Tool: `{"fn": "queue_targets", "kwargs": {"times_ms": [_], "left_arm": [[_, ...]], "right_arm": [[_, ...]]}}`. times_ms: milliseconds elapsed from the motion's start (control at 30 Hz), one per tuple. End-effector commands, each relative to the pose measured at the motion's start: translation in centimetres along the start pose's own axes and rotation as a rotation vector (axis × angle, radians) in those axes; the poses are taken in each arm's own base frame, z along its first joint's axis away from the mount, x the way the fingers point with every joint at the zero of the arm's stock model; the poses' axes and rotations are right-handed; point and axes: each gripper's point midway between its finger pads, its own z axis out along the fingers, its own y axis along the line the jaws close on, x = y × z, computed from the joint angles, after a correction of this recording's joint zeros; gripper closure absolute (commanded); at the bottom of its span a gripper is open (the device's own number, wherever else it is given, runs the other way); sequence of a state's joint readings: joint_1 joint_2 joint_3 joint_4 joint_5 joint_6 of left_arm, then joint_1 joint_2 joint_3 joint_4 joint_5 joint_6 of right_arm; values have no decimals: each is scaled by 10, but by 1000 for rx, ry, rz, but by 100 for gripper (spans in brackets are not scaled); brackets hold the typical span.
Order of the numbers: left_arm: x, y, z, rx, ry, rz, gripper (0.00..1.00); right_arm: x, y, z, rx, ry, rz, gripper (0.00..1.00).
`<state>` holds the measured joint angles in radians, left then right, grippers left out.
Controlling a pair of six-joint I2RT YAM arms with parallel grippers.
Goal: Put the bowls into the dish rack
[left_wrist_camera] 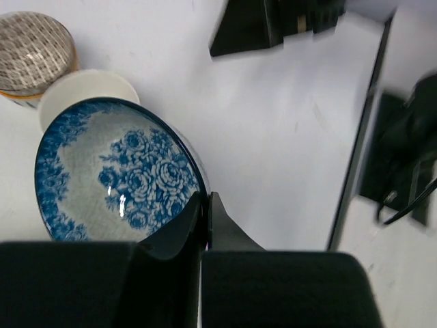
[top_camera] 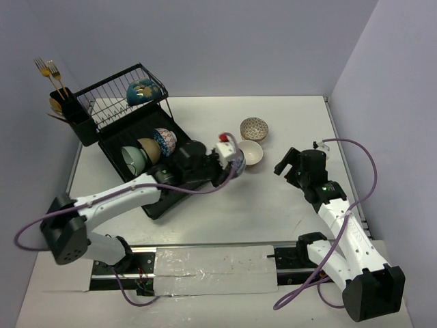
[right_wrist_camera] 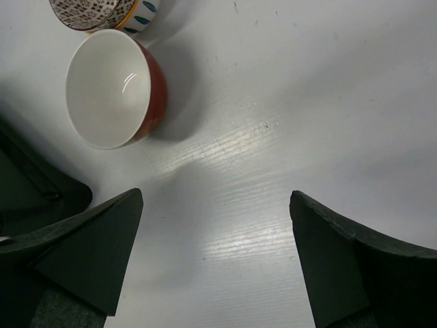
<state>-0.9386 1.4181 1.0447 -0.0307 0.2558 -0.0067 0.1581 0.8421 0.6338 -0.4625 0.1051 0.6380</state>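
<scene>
My left gripper (left_wrist_camera: 206, 196) is shut on the rim of a blue-flowered bowl (left_wrist_camera: 113, 174), one finger inside the rim and one outside. In the top view this bowl (top_camera: 237, 162) sits just right of the dish rack (top_camera: 156, 202), with the left gripper (top_camera: 229, 169) at it. A red bowl with a white inside (right_wrist_camera: 109, 89) and a patterned bowl (top_camera: 254, 128) stand on the table behind it. The rack's wire tier holds a teal bowl (top_camera: 143, 91). A mint green bowl (top_camera: 133, 158) and two other bowls stand on edge in its tray. My right gripper (right_wrist_camera: 215, 225) hangs open over bare table, right of the red bowl (top_camera: 250, 152).
A black utensil cup (top_camera: 68, 109) with gold forks (top_camera: 48, 68) hangs at the rack's far left corner. The right wall runs close along the table's right edge. The left arm reaches across the rack's front corner.
</scene>
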Motion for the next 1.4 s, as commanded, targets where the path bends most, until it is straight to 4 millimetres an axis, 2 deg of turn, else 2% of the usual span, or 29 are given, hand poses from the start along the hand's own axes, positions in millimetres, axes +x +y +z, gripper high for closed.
{"fn": "queue_targets", "kwargs": {"times_ms": [0, 100, 167, 233, 267, 300, 367, 400, 467, 633, 767, 867, 1033, 1067, 1233, 1367], "left_arm": [[-67, -2, -35, 95, -320, -142, 100], [-68, 14, -49, 51, -403, -234, 100], [-59, 37, -53, -38, -430, -297, 100], [-62, 53, -63, -91, -497, -371, 100], [-55, 63, -68, -136, -519, -413, 100], [-63, 73, -77, -155, -586, -463, 100], [-54, 87, -88, -218, -644, -550, 100], [-61, 94, -98, -233, -709, -560, 100], [-60, 103, -113, -264, -798, -602, 100], [-59, 113, -125, -281, -886, -648, 100], [-50, 125, -126, -299, -930, -718, 100], [-42, 132, -128, -320, -961, -754, 100], [-27, 140, -132, -335, -1027, -835, 100], [-30, 139, -135, -323, -1052, -832, 100], [-18, 143, -133, -331, -1071, -871, 100], [-16, 143, -130, -315, -1076, -888, 100]], "right_arm": [[-11, 13, 0, -54, -31, 9, 5], [-10, 17, 1, -72, -21, 14, 5], [-9, 19, 2, -79, -15, 12, 5], [-9, 20, 4, -83, -10, 10, 5], [-9, 21, 4, -85, -8, 10, 4], [-9, 22, 5, -89, -3, 5, 4], [-10, 27, 4, -108, 0, 2, 3], [-13, 29, 4, -118, -5, 0, 3], [-16, 33, 3, -131, -12, -4, 3], [-17, 41, 3, -166, -5, -11, 1], [-12, 51, 3, -228, 17, -12, 0], [-16, 58, -1, -276, -12, -6, 0], [-14, 60, -3, -301, -19, -13, 0], [-13, 59, -3, -300, -19, -15, 0], [-12, 59, -3, -308, -20, -23, 0], [-12, 60, -3, -314, -24, -24, 1]]}}
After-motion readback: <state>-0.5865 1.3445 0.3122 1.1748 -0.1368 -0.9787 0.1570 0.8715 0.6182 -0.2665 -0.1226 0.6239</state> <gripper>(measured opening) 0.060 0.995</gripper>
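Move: The left hand already holds the blue floral bowl by its rim; the open stretch of the dish rack it is bound for lies about 17 cm to its left, 12 cm ahead and 14 cm lower. The patterned bowl in the rack is some 25 cm left and 19 cm ahead; on the table the white bowl is 15 cm ahead and 6 cm right. From the right hand that white bowl lies 9 cm ahead, 12 cm left and 10 cm below, the speckled bowl roughly 9 cm beyond it. With fingers still shut on the blue bowl's rim, the left hand carries it about 15 cm left and 10 cm forward to the dish rack, bobbing up and down a few centimetres but ending nearly level, while the wrist swings counter-clockwise and rolls its left side down, so fingers that pointed right and down end pointing mostly forward. The open, empty right hand drifts some 4 cm left, then forward and up a little, closing on the white bowl without touching it. ##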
